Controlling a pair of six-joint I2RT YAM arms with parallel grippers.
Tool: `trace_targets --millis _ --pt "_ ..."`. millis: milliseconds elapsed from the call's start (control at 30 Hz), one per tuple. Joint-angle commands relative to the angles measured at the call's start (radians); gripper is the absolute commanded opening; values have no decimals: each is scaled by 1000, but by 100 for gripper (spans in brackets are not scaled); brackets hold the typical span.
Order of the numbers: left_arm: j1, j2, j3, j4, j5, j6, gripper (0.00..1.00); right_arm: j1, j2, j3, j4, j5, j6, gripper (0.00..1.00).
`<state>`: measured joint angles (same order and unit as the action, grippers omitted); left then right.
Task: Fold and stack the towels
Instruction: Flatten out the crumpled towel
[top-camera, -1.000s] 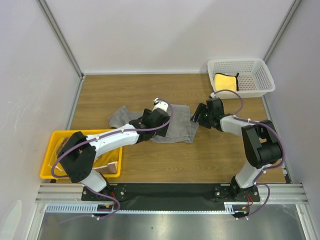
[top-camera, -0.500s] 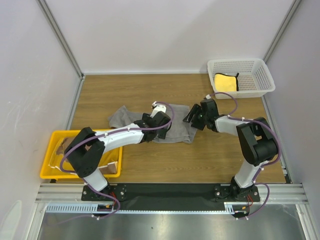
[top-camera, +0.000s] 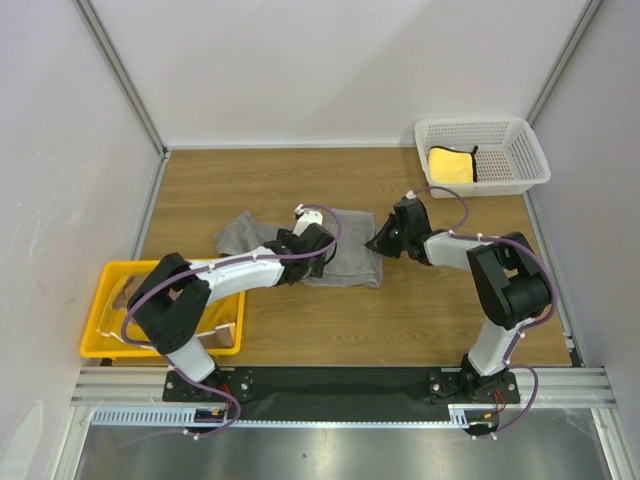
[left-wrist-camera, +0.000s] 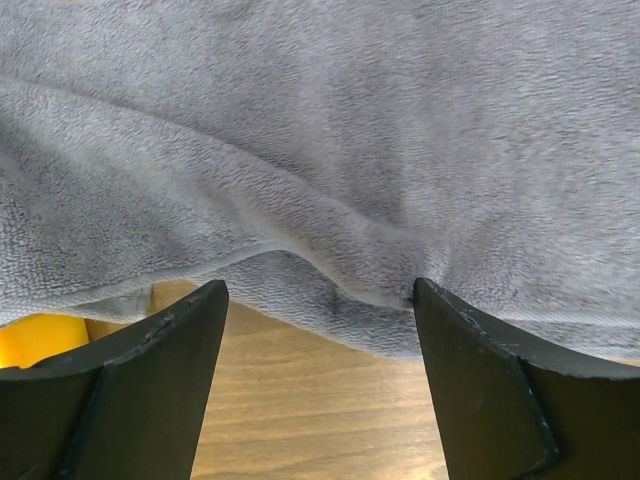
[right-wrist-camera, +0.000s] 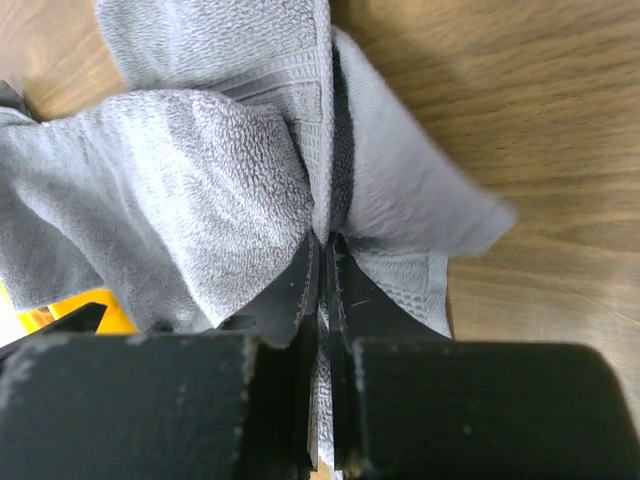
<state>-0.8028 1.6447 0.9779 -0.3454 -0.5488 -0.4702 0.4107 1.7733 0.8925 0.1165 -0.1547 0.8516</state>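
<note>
A crumpled grey towel (top-camera: 247, 231) lies on the wooden table, middle left. My left gripper (top-camera: 322, 250) rests low over its middle, open. In the left wrist view the left gripper (left-wrist-camera: 320, 290) has its jaws wide apart at the near hem of the grey towel (left-wrist-camera: 320, 150), with bare wood between them. My right gripper (top-camera: 383, 241) is at the towel's right edge. The right wrist view has the right gripper (right-wrist-camera: 325, 238) shut on a pinched fold of the grey towel (right-wrist-camera: 200, 170). A black-edged yellow towel (top-camera: 452, 164) sits folded in the basket.
The white mesh basket (top-camera: 522, 150) stands at the back right corner. A yellow plastic tray (top-camera: 108, 345) sits at the near left, with brown and white blocks in its right end. Metal frame rails border the table.
My right gripper slid left onto the grey towel's right edge and shut on it. The left gripper drew back slightly left over the towel and stayed open.
</note>
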Motion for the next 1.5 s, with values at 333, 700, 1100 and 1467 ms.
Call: trace_targets --millis 333,700,1100,1467 --pt "51 -51 13 85 -10 16 75 -176 -506 49 -215 245 -149 0" --pt "56 -130 117 101 217 74 71 -300 -736 34 -452 164 -241 0" --pt "8 -361 -31 325 458 153 75 -297 -778 -104 -436 37 -149 0" --pt "-93 -335 -234 621 615 146 76 -303 -811 -187 -480 49 -157 0"
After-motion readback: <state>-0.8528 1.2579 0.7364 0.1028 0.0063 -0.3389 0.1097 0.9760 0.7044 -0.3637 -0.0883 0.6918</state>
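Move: Just below the left hand's open fingers lies the near edge of the grey towel; its middle is about 5 cm ahead, 4 cm to the left and 4 cm down, with the yellow tray some 32 cm left and 6 cm back. The right hand already pinches the towel's right part: its middle is roughly 13 cm to the left, level fore and aft. Bare table lies about 15 cm to its right and 7 cm back, the white basket about 23 cm right and 19 cm ahead. Keeping its pinch, the right hand sweeps the grey towel up about 21 cm and 17 cm to the right, tipping its fingers forward, then eases back and down some 9 cm over bare table. The left creeps forward, rises and swings right with fingers open, rolling its left side down and turning clockwise roughly 30 degrees each, then draws back and sinks partway. ##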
